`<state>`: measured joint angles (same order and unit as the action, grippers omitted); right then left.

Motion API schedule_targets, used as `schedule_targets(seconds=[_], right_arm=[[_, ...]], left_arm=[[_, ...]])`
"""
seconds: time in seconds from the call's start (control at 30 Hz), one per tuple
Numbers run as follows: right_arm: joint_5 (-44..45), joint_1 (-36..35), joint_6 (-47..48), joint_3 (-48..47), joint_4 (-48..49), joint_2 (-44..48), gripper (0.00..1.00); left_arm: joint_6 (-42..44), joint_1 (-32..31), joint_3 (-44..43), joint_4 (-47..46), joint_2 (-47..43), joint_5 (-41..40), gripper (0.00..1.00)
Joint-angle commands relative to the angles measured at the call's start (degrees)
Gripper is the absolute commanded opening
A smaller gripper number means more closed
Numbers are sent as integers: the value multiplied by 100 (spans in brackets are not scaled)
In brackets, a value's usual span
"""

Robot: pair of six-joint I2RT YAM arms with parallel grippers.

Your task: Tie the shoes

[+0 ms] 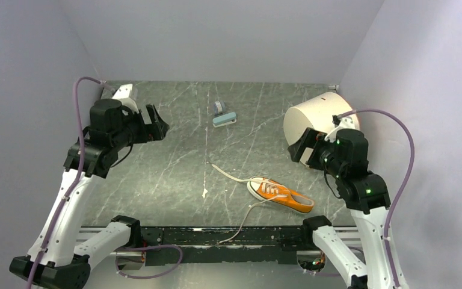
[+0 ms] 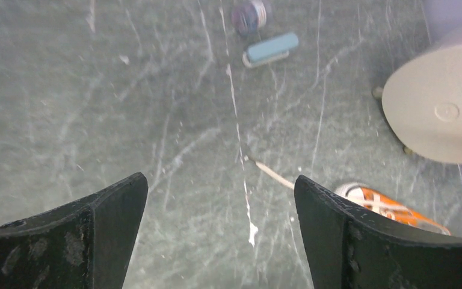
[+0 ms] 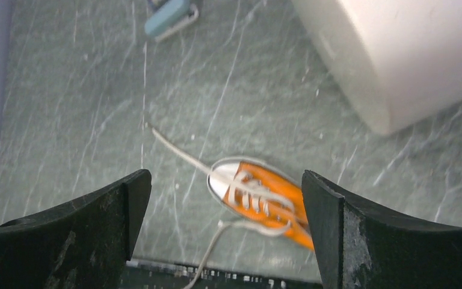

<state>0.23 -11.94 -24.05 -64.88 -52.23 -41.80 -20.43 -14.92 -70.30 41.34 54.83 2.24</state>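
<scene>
A small orange shoe (image 1: 280, 194) with a white toe cap lies on the marble table near the front edge, toe pointing left. One cream lace (image 1: 228, 174) runs up-left from the toe; the other (image 1: 245, 218) trails down over the front rail. The shoe (image 3: 264, 198) shows low between the right fingers, and its toe (image 2: 385, 203) and much of its orange side show above the left wrist's right finger. My left gripper (image 1: 159, 125) hangs open high at the left, far from the shoe. My right gripper (image 1: 301, 147) is open above and right of the shoe. Neither holds anything.
A large white cylinder (image 1: 313, 120) lies on its side at the back right, close behind the right gripper. A small blue-grey block (image 1: 224, 119) and a little round roll (image 1: 218, 107) sit at the back centre. Grey walls close three sides; a black rail (image 1: 216, 236) runs along the front.
</scene>
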Motion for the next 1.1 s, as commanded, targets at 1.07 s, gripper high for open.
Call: schedule_targets(seconds=[1.07], right_arm=[[745,-1223,-2498,1827,-540,-1958,100]], left_arm=[[209,-702,602,-303,1239,1029,96]])
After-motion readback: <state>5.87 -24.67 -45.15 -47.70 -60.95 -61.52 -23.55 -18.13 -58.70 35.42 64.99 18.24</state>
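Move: The shoe lies about 9 cm back from my right hand, 2 cm to its left and some 25 cm below. The big drum stands about 11 cm ahead of that hand, 9 cm to its right and 18 cm below. For my left hand, the free end of the far lace lies about 13 cm right, 2 cm back and 30 cm below; the stapler is about 13 cm ahead, 16 cm right and equally low. I drop my open right hand about 19 cm and draw it back some 5 cm onto a place close above the shoe's laces, swinging left over 7 cm before coming most of the way back, while the wrist tips down about 45 degrees. My left hand, also open, sinks 14 cm, tipping down and easing right and back, then lifts and reaches forward a little, ending nearer the lace end. ##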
